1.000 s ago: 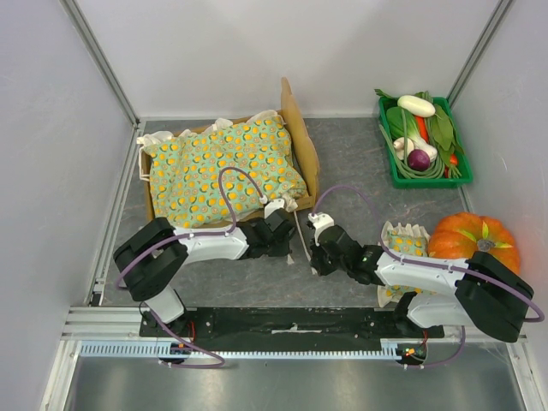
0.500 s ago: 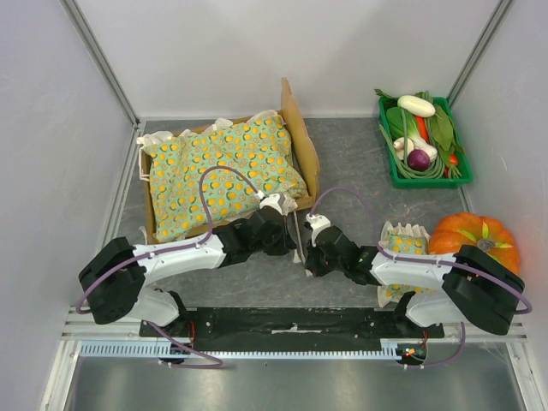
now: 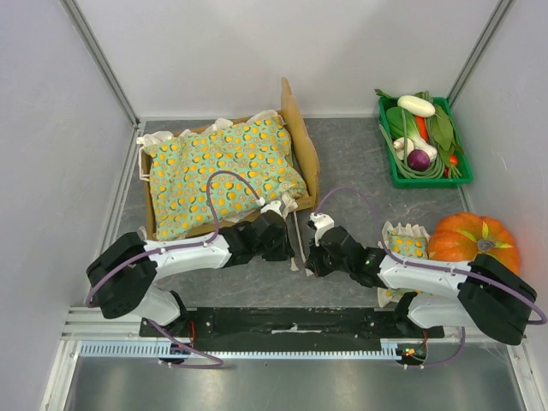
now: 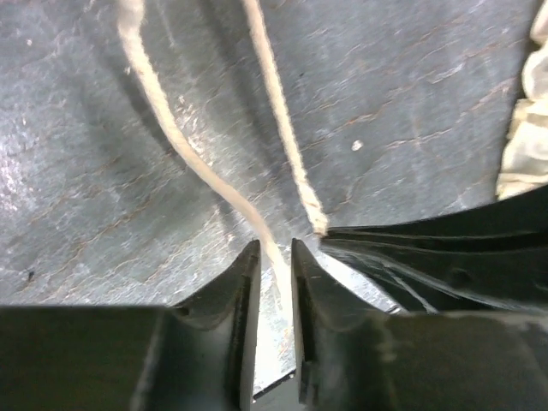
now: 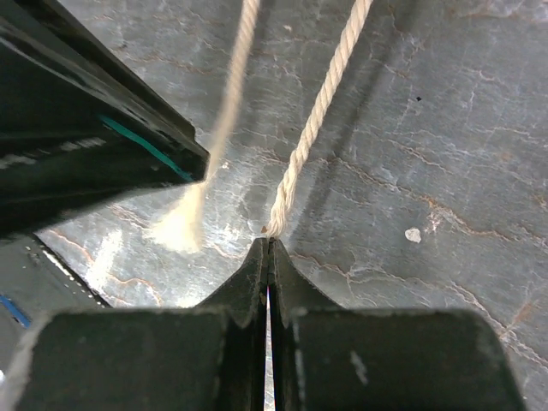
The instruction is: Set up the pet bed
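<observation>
The pet bed [image 3: 301, 137] stands at the back left, its light-wood headboard upright and a green orange-dotted blanket [image 3: 223, 167] spread over it. Two cream cords [image 3: 297, 229] run from the blanket's near corner onto the grey table. My left gripper [image 4: 274, 253] is low over the table, its jaws slightly apart, and one cord [image 4: 175, 137] lies loose in the gap. My right gripper [image 5: 269, 244] is shut on the end of the other cord [image 5: 317, 120]. In the top view the left gripper [image 3: 289, 246] and the right gripper [image 3: 312, 257] nearly touch.
A small matching ruffled pillow [image 3: 404, 244] lies under my right arm, next to an orange pumpkin [image 3: 475, 240]. A green tray [image 3: 428, 181] of vegetables sits at the back right. White walls with metal rails enclose the table.
My left gripper's jaws have parted a little around the cord, and the left arm's elbow has swung out to the left. The right gripper keeps its pinch and has barely moved.
</observation>
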`<action>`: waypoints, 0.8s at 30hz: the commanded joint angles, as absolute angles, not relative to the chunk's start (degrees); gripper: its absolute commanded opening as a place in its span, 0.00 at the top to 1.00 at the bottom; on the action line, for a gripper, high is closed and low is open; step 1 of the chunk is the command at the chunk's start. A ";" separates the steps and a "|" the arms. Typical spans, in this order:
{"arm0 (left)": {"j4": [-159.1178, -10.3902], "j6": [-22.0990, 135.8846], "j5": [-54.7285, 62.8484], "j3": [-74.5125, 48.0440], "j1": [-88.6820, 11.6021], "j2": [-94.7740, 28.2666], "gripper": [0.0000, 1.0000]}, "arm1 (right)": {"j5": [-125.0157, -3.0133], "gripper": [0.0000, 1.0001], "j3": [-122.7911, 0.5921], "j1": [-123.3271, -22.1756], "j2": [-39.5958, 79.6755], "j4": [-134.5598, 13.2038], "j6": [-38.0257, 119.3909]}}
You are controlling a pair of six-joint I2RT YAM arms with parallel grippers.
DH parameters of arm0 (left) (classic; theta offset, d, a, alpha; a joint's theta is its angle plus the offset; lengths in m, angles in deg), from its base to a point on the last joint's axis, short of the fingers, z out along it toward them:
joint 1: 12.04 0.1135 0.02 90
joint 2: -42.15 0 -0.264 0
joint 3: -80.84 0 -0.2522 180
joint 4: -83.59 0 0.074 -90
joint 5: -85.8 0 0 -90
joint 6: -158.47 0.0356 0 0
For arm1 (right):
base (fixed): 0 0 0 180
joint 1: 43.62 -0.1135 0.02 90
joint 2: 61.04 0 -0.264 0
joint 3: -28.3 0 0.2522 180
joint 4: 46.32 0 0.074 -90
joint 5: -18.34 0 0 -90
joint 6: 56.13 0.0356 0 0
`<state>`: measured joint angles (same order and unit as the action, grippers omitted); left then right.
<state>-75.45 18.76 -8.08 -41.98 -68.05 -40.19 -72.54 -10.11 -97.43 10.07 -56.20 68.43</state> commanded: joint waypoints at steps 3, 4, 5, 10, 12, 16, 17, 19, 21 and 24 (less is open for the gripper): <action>-76.41 16.53 -7.54 -43.74 -68.82 -40.12 0.48 | -74.03 1.00 -9.37 -97.76 4.27 -58.23 69.64; -76.41 16.44 -7.89 -43.74 -68.82 -39.50 0.44 | -74.46 1.00 -9.20 -97.77 2.61 -58.32 69.81; -76.50 16.09 -8.15 -43.74 -68.82 -38.19 0.38 | -74.73 1.00 -9.02 -97.68 1.90 -58.32 70.08; -82.46 11.10 -7.11 -45.58 -68.82 -33.88 0.28 | -75.00 1.00 -7.70 -97.68 -2.84 -56.49 71.39; -85.71 8.72 -6.58 -47.68 -68.82 -32.65 0.27 | -74.91 1.00 -6.83 -97.76 -4.00 -54.56 71.92; -92.22 4.41 -6.05 -49.81 -68.82 -33.08 0.25 | -74.56 1.00 -5.42 -97.68 -6.45 -51.57 72.89; -92.75 3.79 -5.96 -49.89 -68.82 -33.34 0.25 | -74.47 1.00 -5.07 -97.76 -6.90 -50.77 73.24; -94.42 1.34 -6.05 -51.12 -68.73 -34.22 0.25 | -74.12 1.00 -4.28 -97.76 -8.03 -49.45 73.59; -98.02 -0.16 -6.48 -52.79 -68.73 -34.66 0.25 | -73.77 1.00 -3.75 -97.68 -8.74 -48.66 74.03; -100.66 -1.93 -6.58 -53.32 -68.73 -36.07 0.25 | -73.33 1.00 -3.22 -97.68 -9.80 -47.78 74.38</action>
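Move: The loose tie's end hangs about 1 cm back and 1 cm right of the left hand and 3 cm below it, its cord still between barely parted fingertips. The other tie's end is pinched by the right hand, some 3 cm nearer the base, 5 cm right and 3 cm below the left hand. From the right hand, the loose end lies about 2 cm ahead and 4 cm left, near its height; the bed frame's near right corner is roughly 17 cm straight ahead, at about its level. The loose tie is let go as the left fingers spread wide; that hand dips about 2 cm, easing back slightly, then climbs some 5 cm and edges right towards the tie held by the right hand, fingers tilting up nearly 20 degrees. Still pinching its tie, the right hand lifts about 6 cm almost straight up, its fingertips tipping up too. ##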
